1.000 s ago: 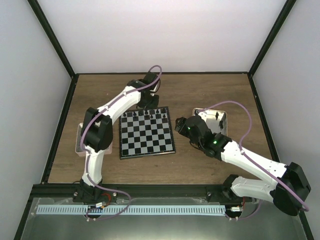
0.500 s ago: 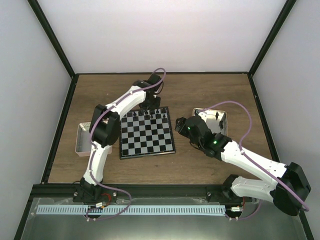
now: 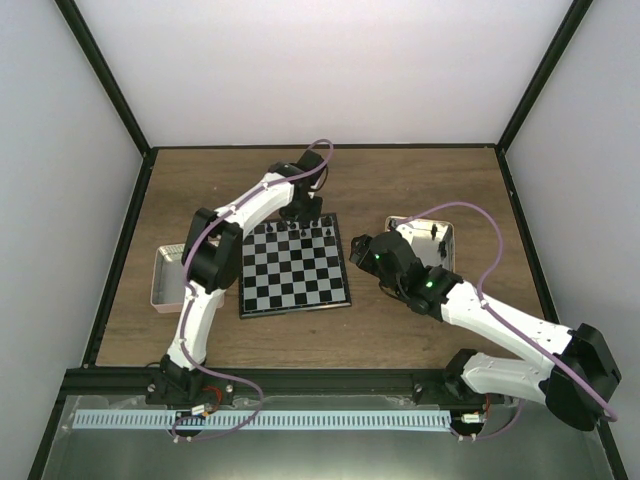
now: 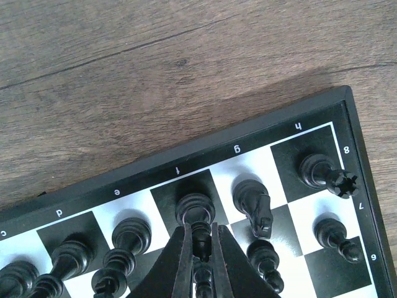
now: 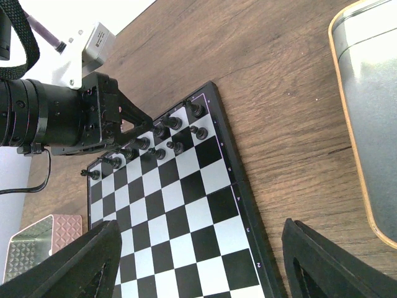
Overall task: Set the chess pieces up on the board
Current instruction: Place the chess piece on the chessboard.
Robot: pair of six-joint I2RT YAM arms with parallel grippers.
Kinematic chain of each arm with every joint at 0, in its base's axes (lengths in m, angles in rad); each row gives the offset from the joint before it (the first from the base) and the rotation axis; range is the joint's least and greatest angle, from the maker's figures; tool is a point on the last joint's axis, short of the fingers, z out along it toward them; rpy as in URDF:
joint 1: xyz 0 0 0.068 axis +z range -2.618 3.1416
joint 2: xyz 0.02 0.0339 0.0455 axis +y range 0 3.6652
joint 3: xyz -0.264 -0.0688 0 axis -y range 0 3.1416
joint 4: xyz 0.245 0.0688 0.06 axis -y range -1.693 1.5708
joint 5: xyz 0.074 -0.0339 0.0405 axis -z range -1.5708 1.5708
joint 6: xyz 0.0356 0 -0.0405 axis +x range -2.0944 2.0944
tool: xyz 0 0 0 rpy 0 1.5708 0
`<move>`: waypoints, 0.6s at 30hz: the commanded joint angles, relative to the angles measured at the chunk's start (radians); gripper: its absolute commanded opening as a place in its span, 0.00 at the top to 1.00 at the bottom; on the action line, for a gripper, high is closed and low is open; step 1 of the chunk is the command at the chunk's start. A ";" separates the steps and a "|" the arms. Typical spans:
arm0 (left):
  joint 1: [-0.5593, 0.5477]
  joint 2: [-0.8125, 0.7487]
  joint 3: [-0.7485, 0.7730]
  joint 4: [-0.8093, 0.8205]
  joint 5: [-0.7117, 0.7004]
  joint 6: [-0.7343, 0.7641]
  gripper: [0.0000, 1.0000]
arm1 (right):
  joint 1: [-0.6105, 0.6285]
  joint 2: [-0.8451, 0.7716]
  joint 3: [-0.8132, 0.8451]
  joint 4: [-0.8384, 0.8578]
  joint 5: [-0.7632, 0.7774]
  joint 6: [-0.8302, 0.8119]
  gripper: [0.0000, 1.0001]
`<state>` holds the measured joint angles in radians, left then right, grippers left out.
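Note:
The board (image 3: 293,272) lies at the table's middle, with black chess pieces (image 3: 300,228) along its far rows. My left gripper (image 4: 200,234) is shut on the upper part of one slim black piece (image 4: 195,209) whose base is on the dark f-file square of the back row. To its right are a knight (image 4: 254,205), a rook (image 4: 322,174) in the corner and a pawn (image 4: 335,233). My right gripper (image 5: 201,267) hangs open above the board's (image 5: 186,217) right rim, holding nothing; its view shows the left gripper (image 5: 133,127) at the pieces (image 5: 175,146).
A metal tin (image 3: 432,235) sits right of the board, close to my right wrist, and fills the right edge of the right wrist view (image 5: 372,124). A pink tray (image 3: 163,276) lies left of the board beside the left arm. Bare wood (image 4: 186,74) lies beyond the board's far rim.
The left arm has stretched out further and its gripper has shifted slightly right along the board's far rows. The right arm has stayed still.

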<state>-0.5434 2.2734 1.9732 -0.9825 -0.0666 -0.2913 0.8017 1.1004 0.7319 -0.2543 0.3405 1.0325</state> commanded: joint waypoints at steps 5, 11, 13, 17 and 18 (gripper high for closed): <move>-0.002 0.005 0.025 -0.005 0.008 0.023 0.84 | -0.005 -0.002 0.014 0.005 0.024 0.002 0.28; -0.001 -0.033 0.072 -0.017 -0.010 0.046 0.71 | -0.005 -0.016 0.017 0.004 0.047 0.003 0.28; -0.001 -0.051 0.081 -0.017 -0.011 0.049 0.67 | -0.004 -0.018 0.024 -0.006 0.064 -0.005 0.27; -0.001 -0.096 0.075 -0.014 -0.016 0.049 0.64 | -0.006 -0.010 0.055 -0.036 0.103 -0.045 0.27; -0.001 -0.115 0.068 -0.009 -0.022 0.049 0.64 | -0.006 -0.006 0.063 -0.045 0.114 -0.058 0.28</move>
<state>-0.5434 2.2452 2.0235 -0.9905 -0.0689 -0.2535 0.8017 1.1000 0.7353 -0.2649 0.3725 1.0172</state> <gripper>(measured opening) 0.357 0.726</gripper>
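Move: On the far row of the board, the left hand's barely open fingers are still around the head of a black bishop, its middle directly under the hand point by about 2 cm. At the bishop's level, a knight stands roughly 3 cm to its right and a king roughly 3 cm to its left, with a pawn some 3 cm behind it and slightly lower. From the right hand, the bishop is about 14 cm ahead, 13 cm left and 13 cm below. Letting go first, the left hand stays in place over the bishop while its fingers spread to about a third of their range. Still opening, it then lifts straight off the piece by about 3 cm, easing forward some 1 cm and tilting only slightly, so the fingers come free of the bishop between the knight and the king. ##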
